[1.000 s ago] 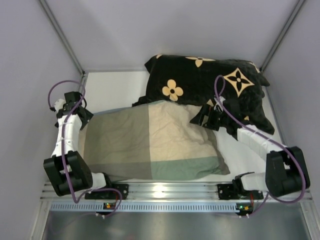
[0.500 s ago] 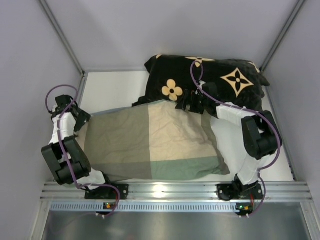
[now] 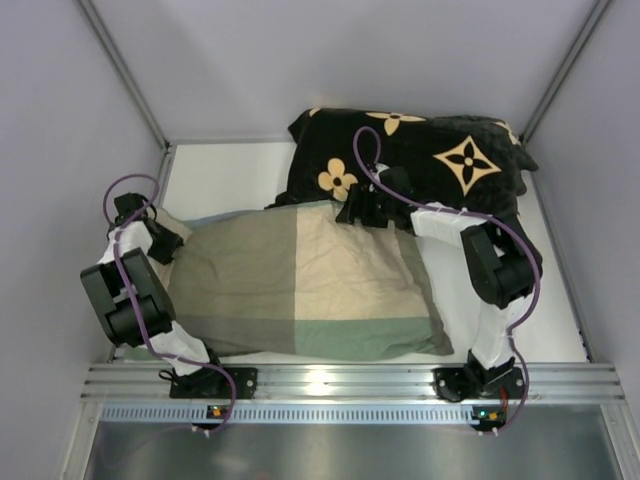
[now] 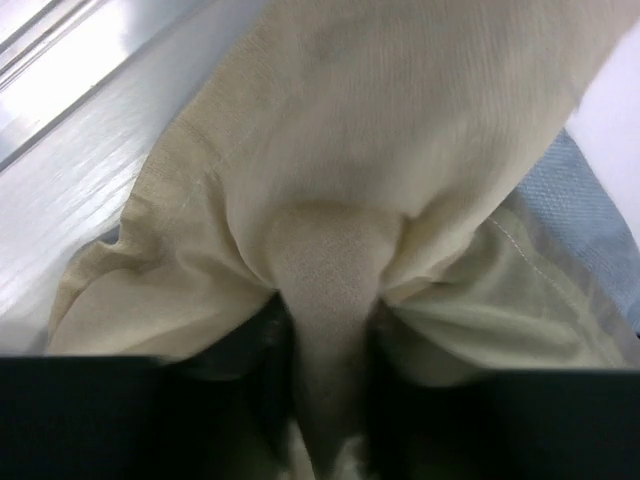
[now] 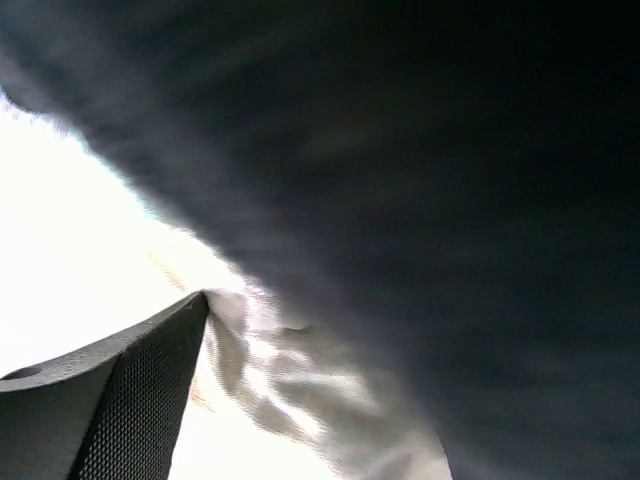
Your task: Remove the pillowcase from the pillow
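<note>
The pillowcase (image 3: 300, 280) lies across the table, its olive, beige and sage face up. My left gripper (image 3: 163, 243) is at its left end. In the left wrist view the gripper (image 4: 330, 400) is shut on a cream, grainy tongue of fabric that looks like the pillow (image 4: 330, 270) poking out between the pillowcase's hems (image 4: 400, 120). The grey-blue face (image 4: 590, 210) shows at the right. My right gripper (image 3: 350, 212) is at the case's far edge, against the black cushion. One finger (image 5: 130, 400) touches bunched fabric (image 5: 290, 380); the other finger is hidden.
The black cushion with tan flowers (image 3: 420, 160) lies at the back right, touching the pillowcase's far edge, and fills the right wrist view (image 5: 450, 150). The white table (image 3: 230, 180) is walled on three sides. A metal rail (image 3: 330, 385) runs along the front.
My right arm has swung left along the pillowcase's far edge, from the right of it to its middle. My left gripper has pulled slightly left, drawing the case's left end with it.
</note>
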Robot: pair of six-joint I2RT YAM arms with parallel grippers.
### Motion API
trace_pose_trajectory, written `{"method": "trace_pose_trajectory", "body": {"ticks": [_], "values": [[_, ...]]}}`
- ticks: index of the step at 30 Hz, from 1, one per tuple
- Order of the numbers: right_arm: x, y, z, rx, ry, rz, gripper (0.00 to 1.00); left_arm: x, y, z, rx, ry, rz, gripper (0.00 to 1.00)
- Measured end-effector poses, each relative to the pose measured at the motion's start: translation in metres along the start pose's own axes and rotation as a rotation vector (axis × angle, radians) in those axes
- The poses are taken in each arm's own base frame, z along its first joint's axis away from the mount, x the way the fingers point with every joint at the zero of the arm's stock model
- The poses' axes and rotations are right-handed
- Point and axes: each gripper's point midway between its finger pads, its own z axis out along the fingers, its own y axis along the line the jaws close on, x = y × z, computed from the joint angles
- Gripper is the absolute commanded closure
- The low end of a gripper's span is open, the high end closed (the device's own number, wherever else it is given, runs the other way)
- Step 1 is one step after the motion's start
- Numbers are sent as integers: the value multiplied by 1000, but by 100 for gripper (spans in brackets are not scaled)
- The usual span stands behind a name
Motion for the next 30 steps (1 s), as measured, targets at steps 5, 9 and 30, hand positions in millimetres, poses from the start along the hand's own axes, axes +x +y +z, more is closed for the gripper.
{"method": "trace_pose_trajectory", "body": {"ticks": [5,9,30], "values": [[19,29,8,-42,7,-48,38,4,-12,1,71,14,-6,100],[45,40,2,-71,24,-44,90,4,-17,-2,106,3,-3,100],[-146,119,-135,-91,-311,-176,100,-43,-217,-230,1034,-87,67,100]]}}
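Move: The fold of the pillowcase's far-left corner is already between my left hand's closing pads, about 1 cm below them. The middle of the pillowcase lies some 9 cm back and 31 cm right of that hand. For my open right hand, the stretch of far edge it wants is roughly 5 cm back, 4 cm left and slightly below. The cream flower on the black pillow is about 8 cm ahead of it and 2 cm left. My left hand shuts on the corner fold nearly on the spot, while my right sweeps about 6 cm back and 4 cm left and pinches the pillowcase near its far edge. Then both hoist it, ever faster: my left some 28 cm up, drifting right and forward as its fingers swing outward by around 50 degrees, my right some 23 cm up and forward, tipping outward less. ##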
